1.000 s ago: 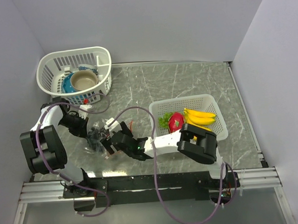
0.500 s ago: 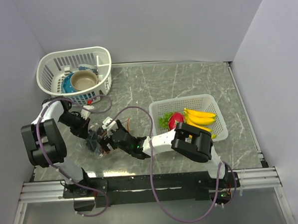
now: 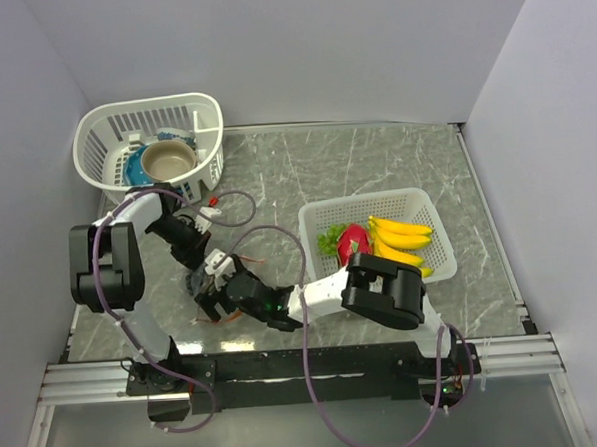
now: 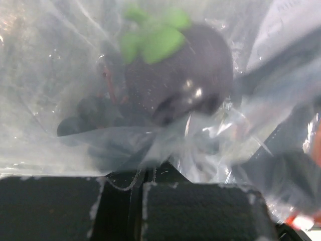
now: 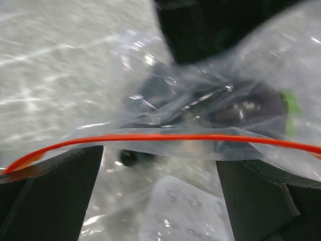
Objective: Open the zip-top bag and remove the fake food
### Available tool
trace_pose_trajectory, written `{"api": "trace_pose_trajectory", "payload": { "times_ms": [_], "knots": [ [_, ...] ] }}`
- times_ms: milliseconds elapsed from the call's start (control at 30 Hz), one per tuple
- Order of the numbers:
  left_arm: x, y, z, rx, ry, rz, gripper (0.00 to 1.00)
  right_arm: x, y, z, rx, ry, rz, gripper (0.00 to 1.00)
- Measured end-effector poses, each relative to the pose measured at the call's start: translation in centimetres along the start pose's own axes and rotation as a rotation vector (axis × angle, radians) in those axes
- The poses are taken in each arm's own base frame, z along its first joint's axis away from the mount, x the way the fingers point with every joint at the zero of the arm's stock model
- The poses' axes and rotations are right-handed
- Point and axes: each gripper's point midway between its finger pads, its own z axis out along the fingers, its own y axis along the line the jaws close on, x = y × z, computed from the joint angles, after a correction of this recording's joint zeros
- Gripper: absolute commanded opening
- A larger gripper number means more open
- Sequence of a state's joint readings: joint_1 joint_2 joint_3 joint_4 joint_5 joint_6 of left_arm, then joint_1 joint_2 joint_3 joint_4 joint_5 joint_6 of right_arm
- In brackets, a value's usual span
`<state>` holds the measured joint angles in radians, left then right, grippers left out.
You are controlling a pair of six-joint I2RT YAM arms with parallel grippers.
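Observation:
The zip-top bag (image 3: pixel 203 280) lies crumpled on the table between my two grippers. My left gripper (image 4: pixel 140 183) is shut on a fold of its clear plastic, seen from above at the left gripper (image 3: pixel 193 259). Inside the bag sit fake food pieces: a dark purple round fruit with green leaves (image 4: pixel 176 75) and a dark grape-like cluster (image 4: pixel 95 116). My right gripper (image 5: pixel 160 168) stands open, and the bag's orange-red zip strip (image 5: pixel 165 136) runs across between its fingers (image 5: pixel 55 201). From above, the right gripper (image 3: pixel 211 296) is at the bag's near side.
A white mesh basket (image 3: pixel 426 205) at the right holds a yellow banana bunch (image 3: pixel 399 236), a pink-red dragon fruit (image 3: pixel 352 241) and a green cluster (image 3: pixel 329 240). Another white basket (image 3: pixel 209 113) at the back left holds a tan bowl (image 3: pixel 167 160) and a blue item (image 3: pixel 135 170).
My left arm has swung right and carried its pinch of the bag along. The right gripper has slid left and nearer, still open, at the bag's zip edge.

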<state>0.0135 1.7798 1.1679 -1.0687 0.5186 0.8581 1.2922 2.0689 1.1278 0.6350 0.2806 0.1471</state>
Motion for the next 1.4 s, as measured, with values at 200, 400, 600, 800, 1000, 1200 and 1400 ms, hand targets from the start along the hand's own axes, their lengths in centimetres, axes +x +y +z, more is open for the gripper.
{"api": "trace_pose_trajectory", "payload": {
  "times_ms": [200, 400, 600, 800, 1000, 1200, 1400],
  "knots": [
    [0.1, 0.2, 0.5, 0.008, 0.007, -0.014, 0.04, 2.7, -4.0, -0.8, 0.137, 0.041, -0.023, 1.00],
    [-0.1, -0.1, 1.2, 0.008, 0.038, 0.016, 0.03, 3.1, -8.0, -0.8, 0.216, 0.038, 0.019, 1.00],
    [-0.1, -0.2, 2.0, 0.003, 0.074, 0.048, 0.02, 1.5, -8.9, 0.2, 0.216, 0.001, 0.044, 1.00],
    [0.1, -0.3, 2.4, 0.011, 0.091, 0.051, 0.02, -0.4, -7.2, 2.5, 0.158, -0.044, 0.063, 1.00],
    [0.3, -0.3, 2.6, 0.019, 0.096, 0.049, 0.02, 0.0, -6.8, 3.3, 0.140, -0.037, 0.074, 1.00],
    [0.4, -0.2, 2.8, 0.016, 0.098, 0.056, 0.01, 0.3, -6.1, 4.2, 0.107, -0.030, 0.076, 0.51],
    [0.4, 0.0, 2.8, 0.010, 0.098, 0.057, 0.01, 0.5, -4.3, 4.3, 0.025, -0.008, 0.087, 0.12]
  ]
}}
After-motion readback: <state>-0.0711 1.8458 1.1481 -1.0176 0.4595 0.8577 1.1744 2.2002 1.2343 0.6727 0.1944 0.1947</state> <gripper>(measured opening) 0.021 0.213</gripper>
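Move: Reaching into the bag, the right hand has the purple fruit about 7 cm straight ahead and 4 cm below it. The bag's orange zip edge crosses right at its fingertips, about 1 cm ahead and 1 cm left. The black food piece lies some 3 cm ahead, 4 cm left and 4 cm below. From the left hand, the purple fruit is about 5 cm right, 1 cm ahead and 2 cm below. Swinging out and back, the right hand dips while going right and forward about 6 cm each way, then comes left again beside the left gripper. It eases down inside the bag mouth and draws back slightly as its wide-open fingers close most of the way on film. The left, still nearly shut on the bag, sinks 2.5 cm and edges right. ##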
